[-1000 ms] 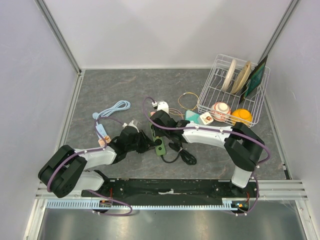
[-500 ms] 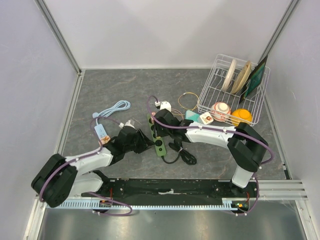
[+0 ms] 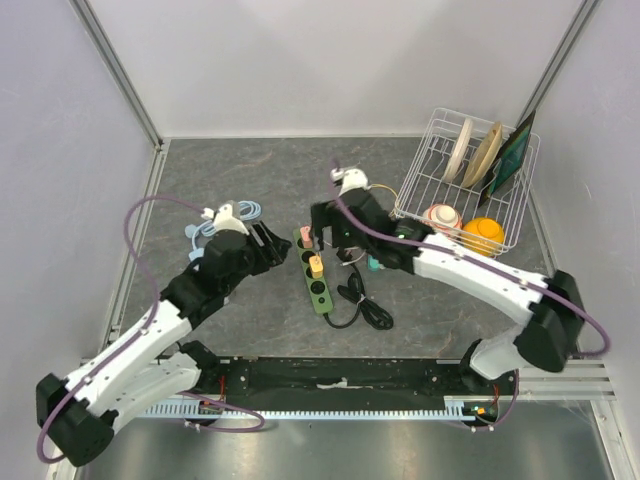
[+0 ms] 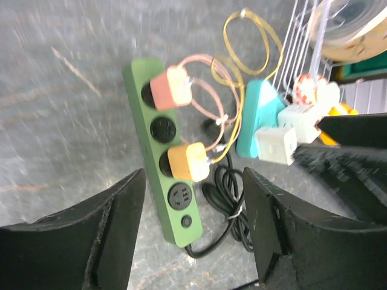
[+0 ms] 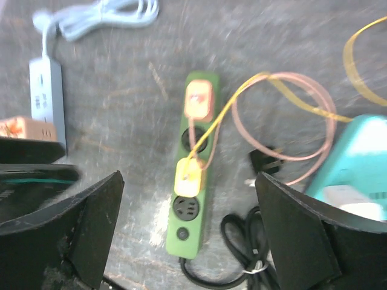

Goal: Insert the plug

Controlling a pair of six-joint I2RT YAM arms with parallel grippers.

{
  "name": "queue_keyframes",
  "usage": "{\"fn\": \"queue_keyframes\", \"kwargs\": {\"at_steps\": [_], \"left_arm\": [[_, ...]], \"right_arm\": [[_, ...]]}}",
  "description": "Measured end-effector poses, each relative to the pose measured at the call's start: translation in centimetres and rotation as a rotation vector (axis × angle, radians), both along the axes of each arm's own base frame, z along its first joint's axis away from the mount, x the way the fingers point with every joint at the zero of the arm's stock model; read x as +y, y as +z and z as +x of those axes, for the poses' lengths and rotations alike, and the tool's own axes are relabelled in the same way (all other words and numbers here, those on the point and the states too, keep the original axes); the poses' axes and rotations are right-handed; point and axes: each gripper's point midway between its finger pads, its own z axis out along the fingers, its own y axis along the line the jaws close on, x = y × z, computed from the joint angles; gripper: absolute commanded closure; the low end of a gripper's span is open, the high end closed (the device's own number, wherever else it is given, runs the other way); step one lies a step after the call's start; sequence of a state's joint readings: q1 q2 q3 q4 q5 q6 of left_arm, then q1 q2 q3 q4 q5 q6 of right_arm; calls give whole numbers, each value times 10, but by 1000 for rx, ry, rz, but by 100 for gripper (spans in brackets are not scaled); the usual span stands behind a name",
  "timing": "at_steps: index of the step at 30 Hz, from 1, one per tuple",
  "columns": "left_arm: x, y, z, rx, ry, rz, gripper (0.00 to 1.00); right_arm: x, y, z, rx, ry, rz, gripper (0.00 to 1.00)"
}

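Observation:
A green power strip lies on the grey table, its black cord coiled beside it. A pink plug sits in the far socket and an orange plug in the third socket; both look seated. The same strip and its yellow-orange plug show in the right wrist view. My left gripper hovers left of the strip, open and empty. My right gripper hangs above the strip's far end, open wide with nothing in it.
A white wire dish rack with plates, a cup and an orange stands at the right. A teal box and a white adapter lie right of the strip. A white power strip with pale blue cable lies left. A loose black plug lies nearby.
Both grippers have opened and risen off the power strip. The left arm has drawn back to the left, the right arm up and to the right. The orange plug stays in the strip.

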State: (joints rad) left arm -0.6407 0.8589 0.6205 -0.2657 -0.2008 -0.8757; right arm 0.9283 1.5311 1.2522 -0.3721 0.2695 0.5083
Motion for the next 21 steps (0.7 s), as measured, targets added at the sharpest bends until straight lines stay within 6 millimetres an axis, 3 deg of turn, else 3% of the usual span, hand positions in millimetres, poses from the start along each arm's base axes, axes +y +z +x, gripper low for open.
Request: {"fn": "queue_keyframes", "kwargs": {"at_steps": [1,4,7,9,12,17,21], "left_arm": [[8,21,3,-56,12,27,23],[23,58,6,-146,31,89,15],[43,114,5,-275,58,145,10],[60,152,-1,-359,91,173,10],[87,195,-17,-452,141,203,9],[138,253,-61,-596,230,194,6],[179,277,-99,-706,317,159,4]], "right_arm": [[-10,16,5,-29,-20,20,2],[-51,58,24,-113,-115,64,2],[-108,97,41,-202,-247,85,2],[-144,122,41,-268,-327,87,2],[-182,158,27,-371,-412,93,2],[-244,211,-10,-535,-553,112,2],[-284,235,-38,-627,-648,138,2]]}}
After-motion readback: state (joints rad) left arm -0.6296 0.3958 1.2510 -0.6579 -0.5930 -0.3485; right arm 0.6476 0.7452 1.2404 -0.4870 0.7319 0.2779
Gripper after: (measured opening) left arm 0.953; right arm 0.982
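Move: Both grippers are already empty and above the green strip. The yellow plug sits in the strip, about 12 cm below the right hand, some 3 cm to its left and level with it fore and aft. The pink plug stands 9 cm beyond the yellow one and 3 cm left of it; the teal board is roughly 19 cm right of the yellow one, 5 cm farther out. From the left hand the yellow plug lies about 3 cm ahead, 8 cm right and 14 cm below. Away from the inserted plug and up to their own sides, both hands clear out fast. The right, fingers staying wide open, sweeps nearly 30 cm right and over 20 cm up towards the dish-rack side, first slightly forward, then back, turning clockwise. The left rises most, going left and then also back, opening further; both tip fingers-up by about 40 degrees. ##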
